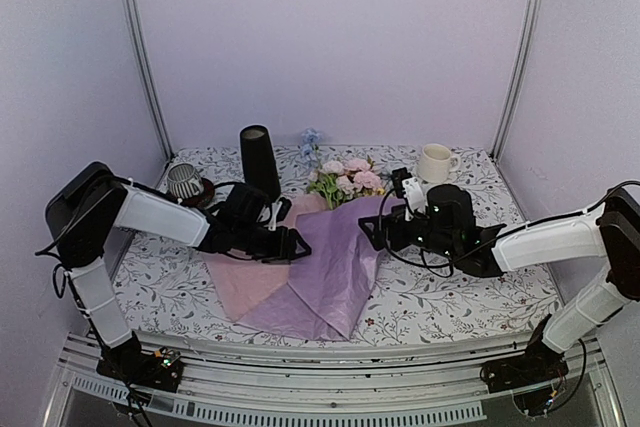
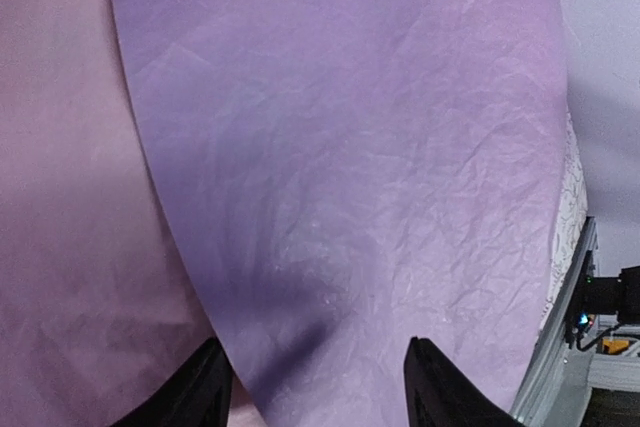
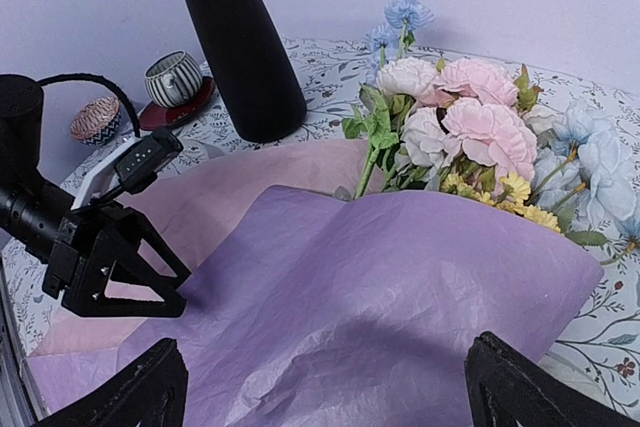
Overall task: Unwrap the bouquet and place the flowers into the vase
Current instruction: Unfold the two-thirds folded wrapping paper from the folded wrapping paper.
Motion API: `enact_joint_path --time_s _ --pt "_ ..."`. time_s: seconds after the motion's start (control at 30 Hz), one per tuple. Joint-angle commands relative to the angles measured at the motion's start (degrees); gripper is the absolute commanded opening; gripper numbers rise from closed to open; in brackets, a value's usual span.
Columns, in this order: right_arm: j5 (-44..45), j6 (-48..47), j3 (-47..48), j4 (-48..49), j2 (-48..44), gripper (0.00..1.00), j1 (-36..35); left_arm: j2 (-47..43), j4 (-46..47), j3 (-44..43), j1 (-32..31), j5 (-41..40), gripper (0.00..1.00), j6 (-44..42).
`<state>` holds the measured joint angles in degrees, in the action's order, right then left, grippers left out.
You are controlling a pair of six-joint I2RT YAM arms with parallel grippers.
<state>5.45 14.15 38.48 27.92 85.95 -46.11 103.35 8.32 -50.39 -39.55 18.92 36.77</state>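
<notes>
The bouquet lies in the middle of the table with its lilac wrapping paper (image 1: 335, 267) spread loose over a pink sheet (image 1: 240, 282). The flowers (image 1: 348, 180) stick out at its far end: pink and white roses (image 3: 470, 127), pale blue blooms, a small yellow cluster. A tall black vase (image 1: 260, 160) stands upright just left of them, also in the right wrist view (image 3: 243, 52). My left gripper (image 1: 290, 244) is open, low at the lilac sheet's left edge (image 2: 315, 387). My right gripper (image 1: 372, 232) is open over the paper's right side (image 3: 330, 397), holding nothing.
A white mug (image 1: 434, 163) stands at the back right. A striped grey cup (image 1: 184, 180) on a dark saucer sits at the back left, with a small patterned bowl (image 3: 94, 118) beside it. Walls close in on three sides.
</notes>
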Motion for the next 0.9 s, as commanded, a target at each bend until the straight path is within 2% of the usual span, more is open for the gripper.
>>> enact_joint_path --time_s 0.0,0.2,0.37,0.47,0.7,0.87 --pt "0.3 0.4 -1.2 2.2 -2.9 0.99 0.2 2.2 1.0 -2.0 -1.2 1.5 0.57 0.4" --pt "1.6 -0.2 -2.3 3.0 -4.0 0.99 0.2 -0.4 1.3 -1.9 -2.0 1.4 0.33 -0.5" --pt "3.0 -0.6 -2.5 3.1 -4.5 0.99 0.2 -5.3 1.2 -0.7 -2.6 -0.7 0.17 -0.6" --pt "3.9 -0.8 -2.8 3.0 -4.9 0.99 0.2 -7.5 1.0 -0.5 -3.2 -0.9 0.01 -0.7" --pt "9.3 -0.4 -3.8 3.0 -6.2 0.99 0.2 -10.9 -0.2 -2.6 -7.2 -1.5 0.00 -3.0" --pt "18.6 1.3 -5.4 3.0 -7.4 0.99 0.7 -11.3 -1.8 -6.2 -11.0 -2.3 0.00 -5.1"
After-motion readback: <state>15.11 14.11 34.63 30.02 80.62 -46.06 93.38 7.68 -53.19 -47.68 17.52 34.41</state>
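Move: The wrapping paper's raised left edge lies almost between the left hand's open fingers, about 1 cm to the right and 1 cm below. From that hand the flower heads lie some 17 cm ahead and 11 cm right, a little higher, and the black vase stands about 15 cm ahead and 8 cm left, its middle some 8 cm higher. From the right hand the paper edge is about 13 cm left, level fore and aft, and roughly 12 cm below. Pinching the upper purple layer of the paper by its left edge, the left fingers shut completely after easing about 1 cm right, then lift it roughly 9 cm, curving right and back as they climb, some 5 cm to the right in all, with the wrist tilting the fingertips up. The right hand, wide open, rises 2 cm, then backs off about 3.5 cm to the right, turning slightly clockwise. ##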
